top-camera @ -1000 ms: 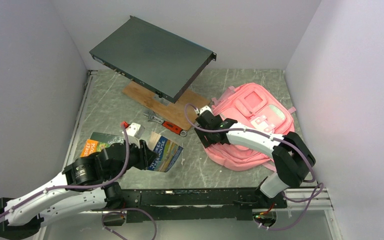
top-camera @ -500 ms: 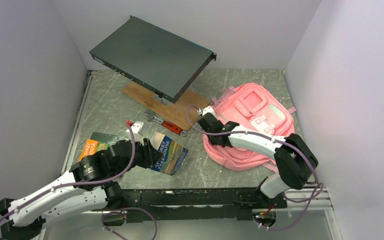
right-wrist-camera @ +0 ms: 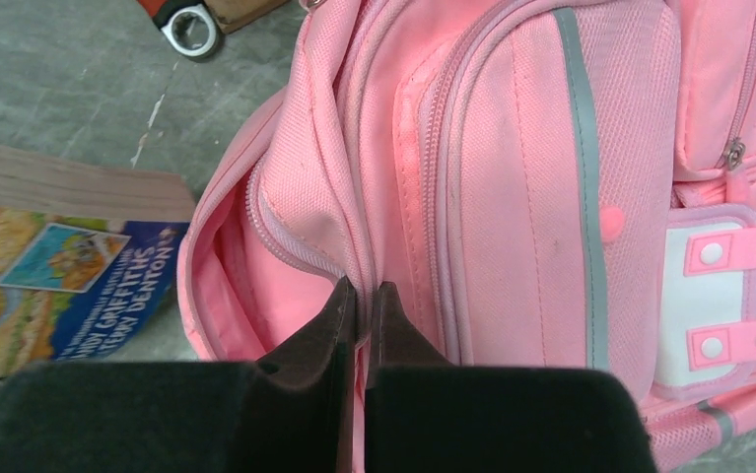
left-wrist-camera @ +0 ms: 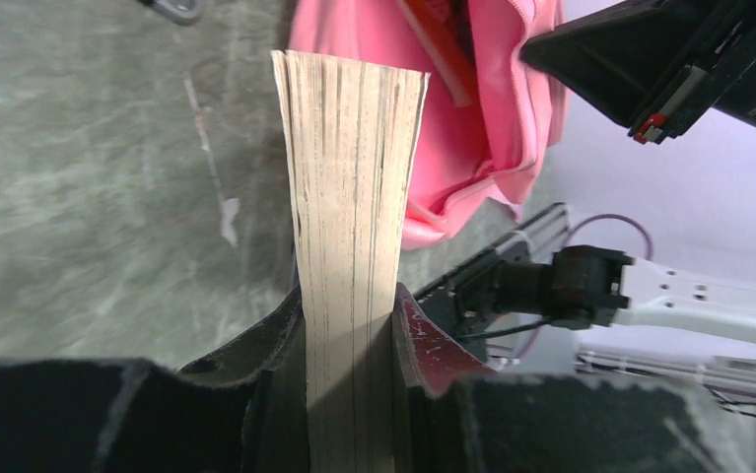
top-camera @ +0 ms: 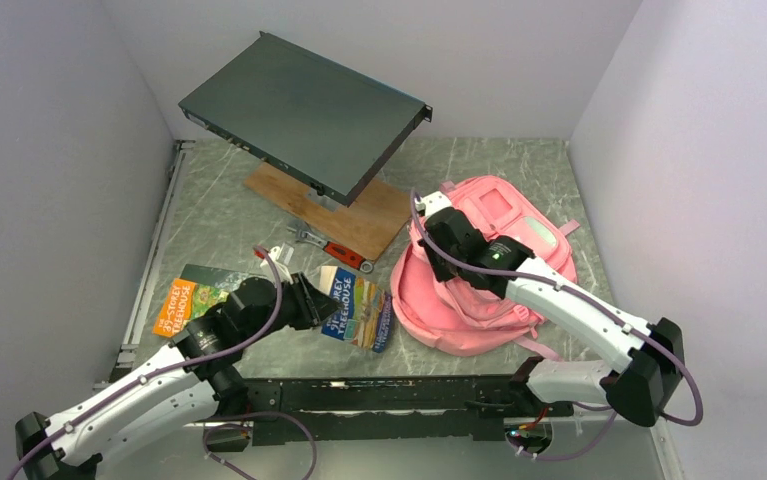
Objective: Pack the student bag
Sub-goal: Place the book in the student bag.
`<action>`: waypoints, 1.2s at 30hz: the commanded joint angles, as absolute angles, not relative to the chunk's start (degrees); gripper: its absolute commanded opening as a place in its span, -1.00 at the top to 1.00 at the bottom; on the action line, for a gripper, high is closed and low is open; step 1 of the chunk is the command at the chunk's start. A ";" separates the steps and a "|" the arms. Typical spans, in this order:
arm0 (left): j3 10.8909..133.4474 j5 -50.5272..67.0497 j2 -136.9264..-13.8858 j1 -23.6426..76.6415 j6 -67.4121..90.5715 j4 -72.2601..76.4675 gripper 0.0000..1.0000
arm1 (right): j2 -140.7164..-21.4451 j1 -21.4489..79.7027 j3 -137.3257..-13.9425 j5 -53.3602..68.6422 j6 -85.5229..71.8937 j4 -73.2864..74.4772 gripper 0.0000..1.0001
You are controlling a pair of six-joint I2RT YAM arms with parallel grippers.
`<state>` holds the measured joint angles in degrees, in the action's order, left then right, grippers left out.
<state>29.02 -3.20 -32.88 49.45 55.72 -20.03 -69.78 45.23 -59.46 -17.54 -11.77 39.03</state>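
The student bag (top-camera: 464, 310), pink with mint-grey panels, lies at the right of the table with its main zip pocket gaping toward the left. My right gripper (top-camera: 441, 262) is shut on the pocket's upper zip edge (right-wrist-camera: 364, 281) and holds it lifted. My left gripper (top-camera: 311, 300) is shut on a thick paperback book (top-camera: 359, 306), gripped across its covers with the page edges (left-wrist-camera: 354, 177) facing the wrist camera. The book hangs just left of the bag's (left-wrist-camera: 492, 128) opening, and its blue cover (right-wrist-camera: 68, 266) shows beside the pocket mouth.
A second book (top-camera: 191, 297) lies flat at the near left. A red-handled wrench (top-camera: 337, 252) lies near a wooden board (top-camera: 364, 218) that carries a tilted black flat unit (top-camera: 304, 112). Walls close in left, right and behind.
My right gripper closed on the bag's zip edge, then rose, lifting the edge and widening the opening. My left gripper carried the book rightward, close to the bag.
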 commanded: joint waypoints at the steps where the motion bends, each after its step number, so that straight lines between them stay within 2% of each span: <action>1: 26.58 5.75 -32.34 48.18 63.04 2.20 1.00 | -65.44 44.69 -65.34 -14.73 -13.13 39.17 1.00; 5: 26.35 9.04 -32.15 47.42 67.48 5.35 1.00 | -63.45 42.87 -67.13 -12.76 -15.33 39.21 1.00; 11: 35.74 3.55 -28.24 47.15 67.57 -12.11 1.00 | -63.28 39.69 -68.86 -11.34 -14.44 38.19 1.00; 17: 36.72 3.00 -27.48 47.15 70.27 -12.20 1.00 | -64.47 38.50 -70.50 -9.64 -15.52 37.49 1.00; 20: 33.74 3.45 -28.98 47.20 74.29 -6.06 1.00 | -64.93 38.28 -72.00 -8.57 -18.90 37.66 1.00; 26: 23.40 0.48 -35.68 47.13 81.06 18.13 1.00 | -64.59 37.11 -71.79 -3.51 -30.97 34.89 1.00; 36: 18.27 3.25 -55.84 45.96 90.05 49.92 1.00 | -62.83 36.21 -70.34 -0.36 -37.12 30.53 1.00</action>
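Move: To the left hand's right, about 18 cm off, roughly level with it fore and aft and some 8 cm lower, is the bag mouth that its held book is bound for. The wrench lies 8 cm ahead of that hand and 2 cm right, with the wooden board's middle 18 cm ahead and 1 cm right, both about 17 cm down. From the right hand, which already pinches the bag's upper edge, the mouth is about 4 cm back, 3 cm left and 7 cm below. Keeping its grip on the book, the left hand first rises about 9 cm, then dips as far again while swinging forward and right some 5 cm each way towards the mouth, rolling nearly 30 degrees so its fingers level out and point more to the right. The right hand, still pinching the upper edge, lifts it about 7 cm and rolls its own left side up nearly 30 degrees. ##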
